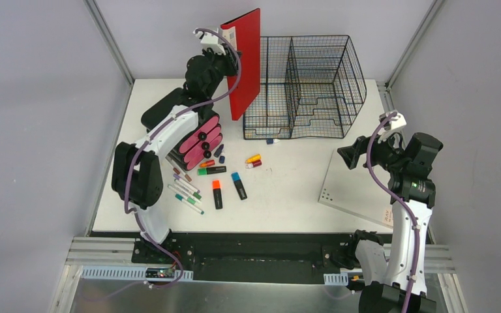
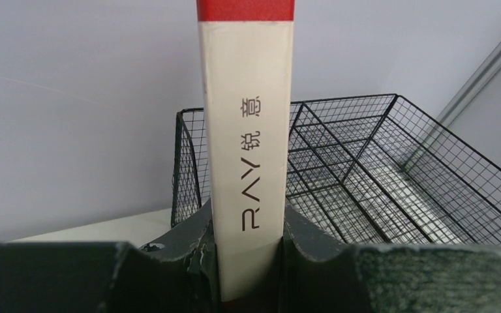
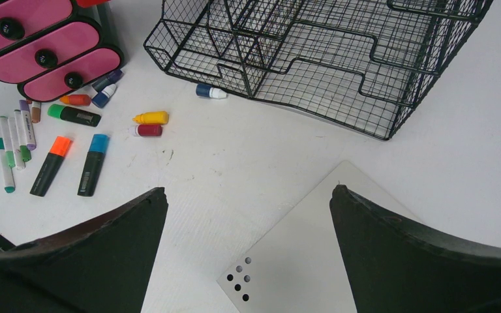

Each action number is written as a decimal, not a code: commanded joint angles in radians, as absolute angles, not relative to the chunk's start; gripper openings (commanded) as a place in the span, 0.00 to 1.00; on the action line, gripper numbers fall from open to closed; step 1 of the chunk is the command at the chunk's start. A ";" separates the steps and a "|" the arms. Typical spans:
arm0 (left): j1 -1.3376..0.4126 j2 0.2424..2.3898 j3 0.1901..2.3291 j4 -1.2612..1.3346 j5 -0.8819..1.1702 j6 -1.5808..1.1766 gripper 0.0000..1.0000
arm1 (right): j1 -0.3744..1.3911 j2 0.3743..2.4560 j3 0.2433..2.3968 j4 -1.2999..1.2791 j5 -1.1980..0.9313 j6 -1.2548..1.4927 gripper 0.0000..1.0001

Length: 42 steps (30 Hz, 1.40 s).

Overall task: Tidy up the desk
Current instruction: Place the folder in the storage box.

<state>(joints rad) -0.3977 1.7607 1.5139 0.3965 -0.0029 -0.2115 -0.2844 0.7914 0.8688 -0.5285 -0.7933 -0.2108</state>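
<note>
My left gripper (image 1: 230, 53) is raised at the back of the desk (image 1: 287, 195) and is shut on a red folder (image 1: 248, 62), which it holds upright on edge. The folder's lower edge is level with the left side of the black wire-mesh rack (image 1: 308, 85). In the left wrist view the folder's white spine (image 2: 248, 130) is clamped between both jaws of the left gripper (image 2: 246, 214), with the rack (image 2: 378, 169) behind it. My right gripper (image 1: 351, 156) hovers open over the desk's right side. Nothing is between the right gripper's (image 3: 248, 195) jaws.
A flat white board with small holes (image 1: 359, 186) lies at the right front. A pink drawer unit (image 1: 199, 143) stands at the left under my left arm. In front of it lie several pens (image 1: 186, 192), green (image 1: 211, 170), orange (image 1: 217, 193) and blue (image 1: 239, 186) highlighters, and small bottles (image 1: 253, 160).
</note>
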 commanded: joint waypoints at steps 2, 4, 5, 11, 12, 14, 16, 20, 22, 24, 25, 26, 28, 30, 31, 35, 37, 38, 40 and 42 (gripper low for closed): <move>-0.397 1.823 1.560 0.707 -0.002 -0.183 0.00 | -0.279 0.789 0.859 -0.508 -0.816 -0.204 0.99; -0.400 1.850 1.554 0.743 -0.009 -0.174 0.00 | -0.279 0.789 0.859 -0.508 -0.816 -0.204 0.99; -0.402 1.861 1.553 0.750 -0.017 -0.169 0.00 | -0.278 0.788 0.860 -0.508 -0.816 -0.204 0.99; -0.407 1.921 1.557 0.788 -0.024 -0.124 0.00 | -0.279 0.788 0.859 -0.508 -0.818 -0.205 0.99; -0.407 1.930 1.563 0.788 -0.017 -0.111 0.00 | -0.279 0.789 0.860 -0.507 -0.818 -0.204 0.99; -0.408 1.941 1.574 0.775 -0.014 -0.102 0.01 | -0.279 0.788 0.859 -0.507 -0.818 -0.203 0.99; -0.407 1.946 1.579 0.756 -0.008 -0.102 0.04 | -0.279 0.788 0.860 -0.506 -0.818 -0.203 0.99; -0.407 1.946 1.582 0.696 -0.002 -0.100 0.31 | -0.279 0.784 0.861 -0.506 -0.819 -0.203 0.99; -0.407 1.943 1.592 0.647 0.028 -0.095 0.51 | -0.279 0.780 0.861 -0.507 -0.818 -0.201 0.99; -0.405 1.939 1.620 0.574 0.051 -0.091 0.63 | -0.279 0.776 0.861 -0.506 -0.819 -0.201 0.99; -0.405 1.938 1.638 0.534 0.063 -0.090 0.67 | -0.279 0.775 0.861 -0.506 -0.819 -0.200 0.99; -0.405 1.935 1.660 0.490 0.070 -0.092 0.69 | -0.279 0.774 0.862 -0.507 -0.820 -0.200 0.99; -0.402 1.937 1.719 0.381 0.083 -0.109 0.76 | -0.278 0.773 0.862 -0.506 -0.818 -0.200 0.99; -0.398 1.949 1.821 0.225 0.097 -0.129 0.80 | -0.279 0.768 0.864 -0.508 -0.818 -0.200 0.99; -0.396 1.971 1.890 0.130 0.106 -0.138 0.81 | -0.279 0.766 0.864 -0.508 -0.818 -0.199 0.99; -0.389 2.064 2.194 -0.271 0.149 -0.135 0.83 | -0.278 0.757 0.864 -0.508 -0.820 -0.197 0.99; -0.384 2.094 2.285 -0.354 0.164 -0.142 0.83 | -0.279 0.754 0.864 -0.508 -0.819 -0.196 0.99; -0.383 2.105 2.311 -0.383 0.171 -0.146 0.83 | -0.279 0.753 0.865 -0.508 -0.819 -0.196 0.99; -0.382 2.130 2.356 -0.428 0.178 -0.153 0.81 | -0.279 0.750 0.865 -0.508 -0.818 -0.195 0.99; -0.382 2.158 2.400 -0.472 0.181 -0.155 0.75 | -0.279 0.746 0.864 -0.508 -0.816 -0.195 0.99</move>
<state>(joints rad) -0.3916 2.0972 2.3054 -0.2672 0.1410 -0.1341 -0.2844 0.7647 0.8688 -0.5285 -0.8005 -0.2073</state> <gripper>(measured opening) 0.801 0.990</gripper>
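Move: The storage box's leftmost slot has its middle about 10 cm ahead of the left hand, 6 cm to its right and some 20 cm below. The box's shelved right part lies 10 cm ahead and 28 cm right; the small blue bottle 7 cm back, 13 cm right, about 33 cm below; the pink-drawer cabinet 7 cm back, 17 cm left. From the right hand, that slot is roughly 36 cm ahead, 28 cm left and 9 cm below. Lower the upright folder, still pinched by its spine in the left gripper, about 6 cm towards the box's leftmost slot while easing it some 4 cm forward. Then open the fingers wide to let go of the spine and lift the hand about 8 cm, drifting slightly right and turning some 10 degrees. ##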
